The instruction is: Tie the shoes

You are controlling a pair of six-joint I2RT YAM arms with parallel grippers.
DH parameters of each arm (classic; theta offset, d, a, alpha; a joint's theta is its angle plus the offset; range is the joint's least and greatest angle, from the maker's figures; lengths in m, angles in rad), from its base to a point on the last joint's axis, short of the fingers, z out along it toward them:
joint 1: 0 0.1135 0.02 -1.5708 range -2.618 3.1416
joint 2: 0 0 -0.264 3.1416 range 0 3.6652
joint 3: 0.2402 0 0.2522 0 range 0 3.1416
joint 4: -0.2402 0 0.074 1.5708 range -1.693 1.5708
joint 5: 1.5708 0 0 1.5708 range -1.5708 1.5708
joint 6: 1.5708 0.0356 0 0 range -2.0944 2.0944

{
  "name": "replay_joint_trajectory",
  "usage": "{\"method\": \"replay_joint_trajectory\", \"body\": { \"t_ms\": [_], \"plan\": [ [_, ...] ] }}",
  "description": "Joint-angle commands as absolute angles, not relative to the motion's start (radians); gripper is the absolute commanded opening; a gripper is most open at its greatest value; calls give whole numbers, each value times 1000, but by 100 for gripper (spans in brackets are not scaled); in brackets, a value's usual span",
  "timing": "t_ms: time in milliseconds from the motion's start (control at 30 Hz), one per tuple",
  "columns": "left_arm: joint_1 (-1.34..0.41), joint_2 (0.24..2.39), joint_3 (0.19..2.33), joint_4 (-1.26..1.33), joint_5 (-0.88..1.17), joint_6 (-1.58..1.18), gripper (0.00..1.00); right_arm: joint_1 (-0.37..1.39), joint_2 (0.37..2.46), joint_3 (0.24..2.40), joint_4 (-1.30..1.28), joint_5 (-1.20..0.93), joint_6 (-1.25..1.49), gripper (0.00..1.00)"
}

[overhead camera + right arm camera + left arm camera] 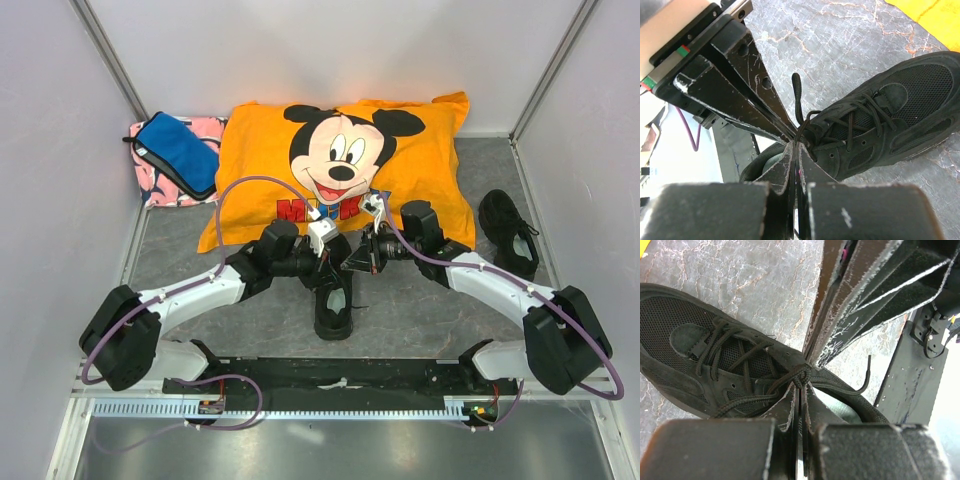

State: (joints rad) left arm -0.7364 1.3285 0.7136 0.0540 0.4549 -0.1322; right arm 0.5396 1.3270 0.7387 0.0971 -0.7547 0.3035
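One black shoe (333, 300) stands at the table's middle, toe away from the arm bases. Both grippers meet tip to tip over its tongue. In the left wrist view my left gripper (802, 385) is shut, its tips pinching the black lace at a knot (803, 374). The right gripper's fingers (840, 325) press in from the right. A loose lace end (863, 377) curls beside the heel. In the right wrist view my right gripper (796, 146) is shut on the lace at the same spot on the shoe (880, 125), and a lace end (796, 92) sticks up. The second shoe (510, 232) lies apart at the right.
A large orange Mickey pillow (420, 150) lies just behind the grippers. A blue pouch (178, 152) rests on a pink patterned cloth (150, 190) at the back left. White walls close in both sides and the back.
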Motion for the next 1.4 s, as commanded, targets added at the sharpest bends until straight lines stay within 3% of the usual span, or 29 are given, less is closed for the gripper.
{"method": "replay_joint_trajectory", "body": {
  "t_ms": [0,567,967,1167,1200,1367],
  "plan": [
    [-715,1342,752,90,399,-184,2,545,1296,732,146,-782,304,0],
    [-716,1347,785,124,451,-222,2,557,1301,727,153,-778,310,0],
    [-718,1348,617,438,477,-152,2,557,1313,726,141,-782,310,0],
    [-718,1342,560,512,485,-101,2,546,1315,749,118,-796,317,19],
    [-718,1341,555,514,486,-98,2,540,1312,752,114,-799,321,26],
    [-718,1332,542,522,485,-78,2,491,1284,781,117,-818,374,29]
  ]
}}
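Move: The lace knot sits right in the left gripper's shut tips. It lies about 1 cm to the left of the right gripper's tips and about 2 cm below them. Counted from the left gripper, the black shoe's toe is about 6 cm ahead and 6 cm below, its opening some 6 cm back and 5 cm below, and a loose lace tail about 8 cm back, 5 cm right and 5 cm down. Keep the left gripper shut on the lace loop at the knot and ease it forward, right and slightly up, under 2 cm in all, then roll it and lift its fingertips some 10 degrees. Hold the right gripper nearly still beside the knot, and towards the end open its fingers about a quarter of the way to free the lace pinched there. ##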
